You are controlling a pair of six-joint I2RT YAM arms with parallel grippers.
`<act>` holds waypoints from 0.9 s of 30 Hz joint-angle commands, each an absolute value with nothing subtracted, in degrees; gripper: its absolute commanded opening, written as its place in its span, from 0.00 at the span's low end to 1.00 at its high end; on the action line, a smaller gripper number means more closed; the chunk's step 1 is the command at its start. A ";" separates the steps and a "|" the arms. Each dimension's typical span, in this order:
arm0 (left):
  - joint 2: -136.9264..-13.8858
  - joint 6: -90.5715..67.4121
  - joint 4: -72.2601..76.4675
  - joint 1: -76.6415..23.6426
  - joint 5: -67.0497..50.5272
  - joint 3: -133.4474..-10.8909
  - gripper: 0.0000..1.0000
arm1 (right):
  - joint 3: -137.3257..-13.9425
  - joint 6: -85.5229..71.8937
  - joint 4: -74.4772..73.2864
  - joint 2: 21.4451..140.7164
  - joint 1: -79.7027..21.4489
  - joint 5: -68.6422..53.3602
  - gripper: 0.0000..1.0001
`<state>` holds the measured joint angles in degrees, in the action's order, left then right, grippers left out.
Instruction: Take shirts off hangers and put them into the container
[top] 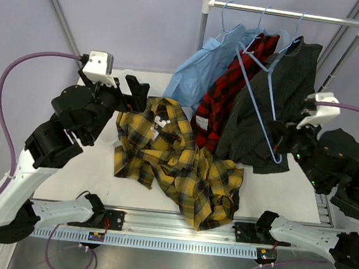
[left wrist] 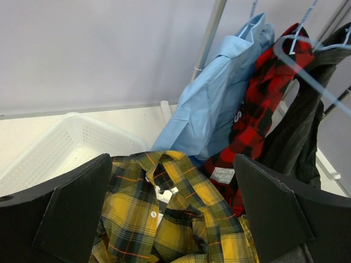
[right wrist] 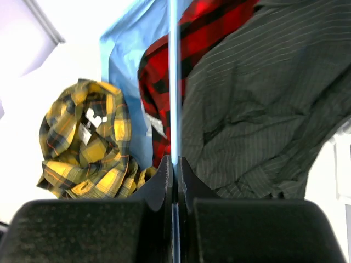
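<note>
The yellow-and-black plaid shirt (top: 171, 159) lies crumpled on the table, off any hanger. Its collar (left wrist: 164, 181) sits just below my left gripper (left wrist: 175, 181), which hovers wide open with nothing in it, at the shirt's far left edge (top: 134, 95). The white container (left wrist: 55, 148) shows behind that shirt, which partly covers it. The light blue shirt (top: 205, 70), red plaid shirt (top: 224, 100) and dark grey shirt (top: 278, 99) hang on the rail. My right gripper (top: 279, 139) is shut on the lower wire of a bare pale-blue hanger (right wrist: 173, 82) slanting across the dark shirt.
The white-capped metal rail (top: 286, 14) crosses the back right, with its post (left wrist: 211, 33) beside the blue shirt. The hanging shirts crowd the space between my two arms. A grey frame pole (top: 58, 8) slants at the back left.
</note>
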<state>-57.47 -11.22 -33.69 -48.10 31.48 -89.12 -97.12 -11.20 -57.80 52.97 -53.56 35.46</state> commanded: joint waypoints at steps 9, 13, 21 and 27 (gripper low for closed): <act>-58.71 -11.51 -31.37 -47.99 32.61 -84.23 0.99 | -99.57 -26.42 -71.52 52.12 -53.61 55.43 0.00; -56.34 -14.14 -33.04 -47.90 31.73 -77.18 0.99 | -104.40 -34.53 -82.77 51.94 -53.53 59.23 0.00; -54.14 -18.72 -33.66 -47.90 28.74 -69.17 0.99 | -100.64 -31.03 -76.22 47.65 -53.53 53.70 0.00; -55.10 -18.19 -33.58 -47.90 28.83 -70.05 0.99 | -96.51 -22.01 -64.36 43.60 -53.53 50.22 0.00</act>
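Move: The collar of the yellow plaid shirt on the table lies about 22 cm ahead of the left hand, 4 cm right and 42 below. The container stands some 20 cm left of that collar and 4 farther out; the hanging blue shirt is about 35 ahead and 22 right of the left hand. For the right hand, gripping the empty hanger, that collar is roughly 27 ahead and 46 left; the dark shirt hangs 28 straight ahead. Open left hand sinks about 15 cm towards the yellow plaid shirt; right carries the empty hanger 9 cm right. ##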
